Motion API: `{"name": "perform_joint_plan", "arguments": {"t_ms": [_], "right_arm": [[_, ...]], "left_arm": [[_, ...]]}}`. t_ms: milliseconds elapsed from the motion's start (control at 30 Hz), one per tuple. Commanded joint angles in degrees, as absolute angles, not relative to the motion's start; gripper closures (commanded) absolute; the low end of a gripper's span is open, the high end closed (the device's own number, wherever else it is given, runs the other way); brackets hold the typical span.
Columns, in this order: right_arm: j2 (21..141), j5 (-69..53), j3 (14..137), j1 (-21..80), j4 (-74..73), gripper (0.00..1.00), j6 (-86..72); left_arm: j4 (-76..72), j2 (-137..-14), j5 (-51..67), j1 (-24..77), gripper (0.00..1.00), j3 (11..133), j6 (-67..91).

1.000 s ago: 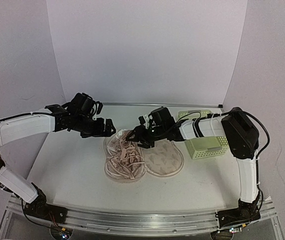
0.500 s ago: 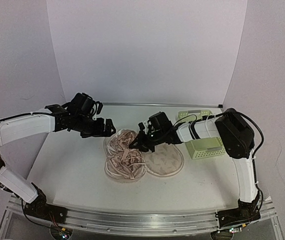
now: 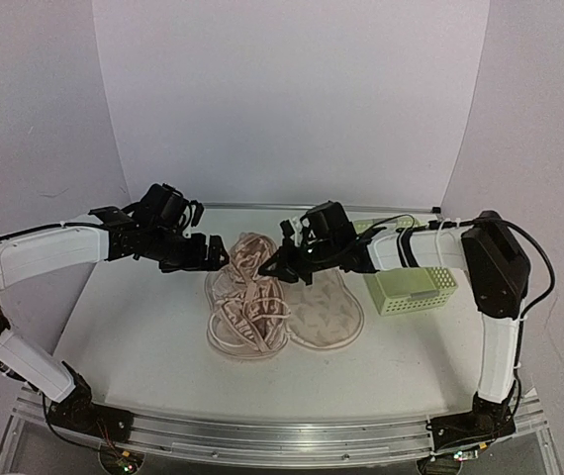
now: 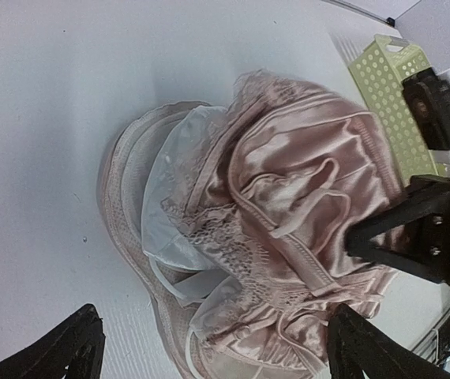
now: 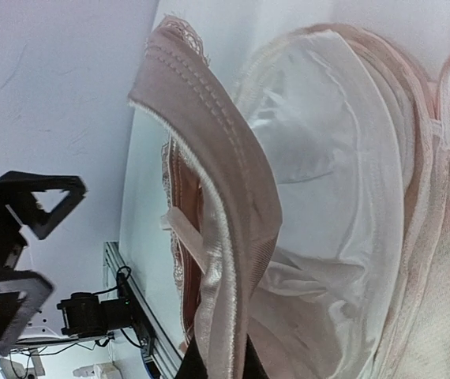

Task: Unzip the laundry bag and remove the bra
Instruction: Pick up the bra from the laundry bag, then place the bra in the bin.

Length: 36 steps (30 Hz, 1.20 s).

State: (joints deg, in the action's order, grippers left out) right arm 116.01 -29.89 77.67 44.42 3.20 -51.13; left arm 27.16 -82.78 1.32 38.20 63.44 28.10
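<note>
The laundry bag [image 3: 328, 315] lies unzipped and spread flat mid-table, its printed beige half to the right. The bra [image 3: 248, 297], pink satin with lace, fills the left half. My right gripper [image 3: 271, 268] is shut on the bra's upper edge, holding a fold of it raised above the bag. In the right wrist view the bra's stitched band [image 5: 223, 213] runs down into my closed right gripper [image 5: 219, 368]. My left gripper [image 3: 214, 255] hovers open just left of the bra, holding nothing. In the left wrist view the bra [image 4: 288, 205] bulges out of the bag's rim [image 4: 119, 207].
A pale-green perforated basket [image 3: 413, 288] stands right of the bag, under the right forearm, and shows at the top right of the left wrist view as basket [image 4: 383, 87]. White walls close in the back and sides. Bare table lies in front of the bag.
My right gripper has closed on the bra's upper edge and pulled it up and back, bunching the fabric higher. The left arm has stayed still and open.
</note>
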Motion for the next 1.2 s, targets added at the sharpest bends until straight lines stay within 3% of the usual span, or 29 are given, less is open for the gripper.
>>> {"name": "perform_joint_plan", "arguments": {"t_ms": [0,567,1167], "right_arm": [[108.16,-27.87,77.49,44.74,4.60,1.00,-51.08],[96.32,-22.12,78.68,40.73,-3.10,1.00,-46.71],[83.63,-23.82,77.15,22.82,-9.12,1.00,-41.50]], "left_arm": [[27.11,-80.46,-1.39,37.88,0.02,67.09,26.64],[27.96,-70.03,-10.51,37.88,0.01,68.93,22.85],[27.83,-66.17,-15.23,37.88,0.00,67.41,20.48]]}}
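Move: My right hand already holds the bra, its lower part still over the open laundry bag. The green basket lies about 34 cm to this hand's right, 6 cm farther out and 5 cm lower. The bag's lined half sits some 4 cm left, 4 cm back and 8 cm below, its printed lid half about 13 cm right and 3 cm back, equally low. From my left hand the basket is roughly 44 cm right, 6 cm ahead, 10 cm down. Keeping the bra pinched, I raise my right hand nearly straight up for about 10 cm, drawing the bra out of the bag, then swing right and slightly forward towards the basket, still climbing to some 20 cm in all, with the wrist turning clockwise and rolling as I go. My empty, open left hand backs off upward and a little left, its fingers tipping up. ##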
